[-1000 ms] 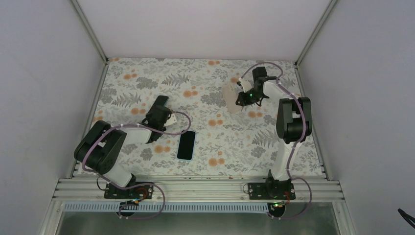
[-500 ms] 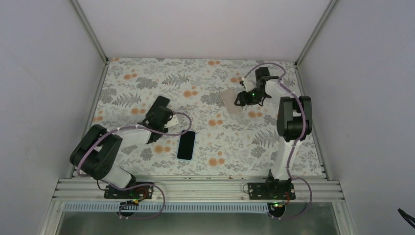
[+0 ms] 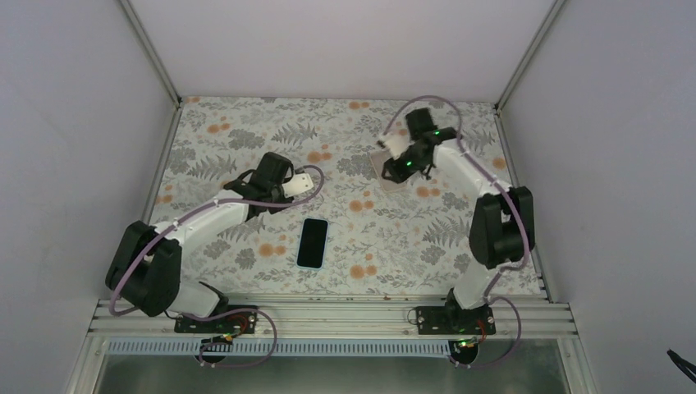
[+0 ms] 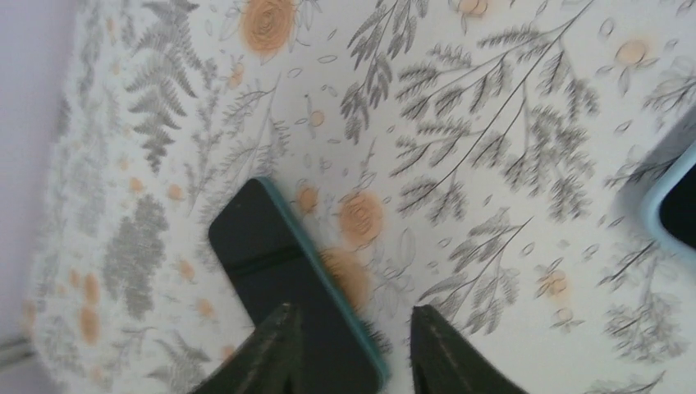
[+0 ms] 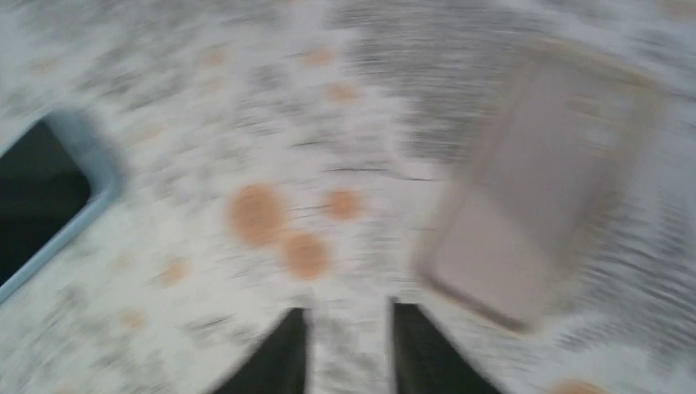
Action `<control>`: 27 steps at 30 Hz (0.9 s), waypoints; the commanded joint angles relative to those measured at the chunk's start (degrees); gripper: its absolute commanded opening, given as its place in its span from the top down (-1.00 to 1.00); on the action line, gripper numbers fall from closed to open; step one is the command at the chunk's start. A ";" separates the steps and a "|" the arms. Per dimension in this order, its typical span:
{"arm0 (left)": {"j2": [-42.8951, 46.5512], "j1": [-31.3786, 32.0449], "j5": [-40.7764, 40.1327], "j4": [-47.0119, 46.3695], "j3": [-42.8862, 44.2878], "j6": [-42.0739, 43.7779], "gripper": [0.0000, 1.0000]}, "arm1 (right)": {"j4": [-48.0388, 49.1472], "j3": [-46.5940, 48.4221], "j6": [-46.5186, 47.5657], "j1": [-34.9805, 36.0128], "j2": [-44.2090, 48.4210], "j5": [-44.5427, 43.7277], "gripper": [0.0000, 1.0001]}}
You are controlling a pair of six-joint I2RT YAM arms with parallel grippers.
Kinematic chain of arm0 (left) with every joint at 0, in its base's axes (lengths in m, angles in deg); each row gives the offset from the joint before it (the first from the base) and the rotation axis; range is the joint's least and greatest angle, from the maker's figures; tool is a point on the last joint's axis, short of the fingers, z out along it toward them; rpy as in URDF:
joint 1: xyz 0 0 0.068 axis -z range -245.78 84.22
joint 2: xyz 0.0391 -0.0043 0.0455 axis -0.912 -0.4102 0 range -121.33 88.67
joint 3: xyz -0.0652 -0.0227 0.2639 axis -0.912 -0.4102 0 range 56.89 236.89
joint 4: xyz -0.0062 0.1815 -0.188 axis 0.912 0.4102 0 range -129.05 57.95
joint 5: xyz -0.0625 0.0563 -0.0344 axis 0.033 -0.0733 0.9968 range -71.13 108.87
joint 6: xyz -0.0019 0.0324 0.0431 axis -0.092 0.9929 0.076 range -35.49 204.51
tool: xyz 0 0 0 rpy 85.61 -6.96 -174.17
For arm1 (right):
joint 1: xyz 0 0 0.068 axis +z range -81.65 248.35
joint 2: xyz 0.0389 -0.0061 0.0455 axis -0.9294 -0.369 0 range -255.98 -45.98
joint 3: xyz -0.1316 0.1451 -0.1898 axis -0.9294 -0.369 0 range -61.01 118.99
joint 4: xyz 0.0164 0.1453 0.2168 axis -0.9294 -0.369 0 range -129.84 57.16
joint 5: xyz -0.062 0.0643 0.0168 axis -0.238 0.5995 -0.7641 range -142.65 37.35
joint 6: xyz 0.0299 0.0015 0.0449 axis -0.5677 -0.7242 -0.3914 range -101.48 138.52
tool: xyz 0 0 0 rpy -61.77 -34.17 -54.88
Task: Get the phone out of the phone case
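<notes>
The phone (image 3: 313, 243), black with a light blue rim, lies face up on the floral table, near the middle front. It shows at the right edge of the left wrist view (image 4: 675, 205) and at the left edge of the right wrist view (image 5: 37, 201). The empty beige phone case (image 3: 384, 171) lies at the back right and shows blurred in the right wrist view (image 5: 538, 185). My right gripper (image 3: 404, 167) (image 5: 346, 310) is open and empty, just left of the case. My left gripper (image 3: 256, 180) (image 4: 351, 310) is open above the table, behind and left of the phone.
In the left wrist view a dark flat slab with a teal edge (image 4: 271, 271) lies under the left finger; the arm hides it from the top camera. Grey walls (image 3: 90, 123) enclose the table on three sides. A metal rail (image 3: 328, 316) runs along the front.
My left arm has stretched out and carried its gripper farther back and to the right. My right wrist has swung left over the case and is still moving. The phone has not moved.
</notes>
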 commanded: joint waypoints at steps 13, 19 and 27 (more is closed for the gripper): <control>-20.78 -1.33 28.30 10.86 13.17 -3.39 0.95 | -5.26 -16.26 15.14 33.38 14.24 8.02 0.93; -24.33 -1.35 31.81 13.93 15.54 -2.82 0.95 | -1.34 -14.28 12.14 45.12 4.14 1.76 0.93; -25.00 -1.35 33.96 14.82 13.72 -1.61 0.95 | 0.86 -9.63 11.35 50.70 -4.79 1.39 0.93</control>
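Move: The phone still in its light-blue case lies some 10 cm back, 11 cm to the right and 10 cm below the left hand. The freed black phone lies about 6 cm ahead and 3 cm left of that hand. From the right hand the cased phone is roughly 18 cm back, 23 cm to the left and 11 cm below, with the empty clear case about 5 cm ahead and 4 cm left of that hand. The right hand swings back about 29 cm and left about 19 cm, away from the clear case, turning some 60 degrees counter-clockwise and sinking only late, to end just short of the near end of the cased phone. Meanwhile the left hand sinks about 9 cm, going right and a little back until its fingertips are at the far-left corner of the light-blue case, its fingers tipping down to nearly vertical, and both grippers shut from half open with nothing between the fingers. ##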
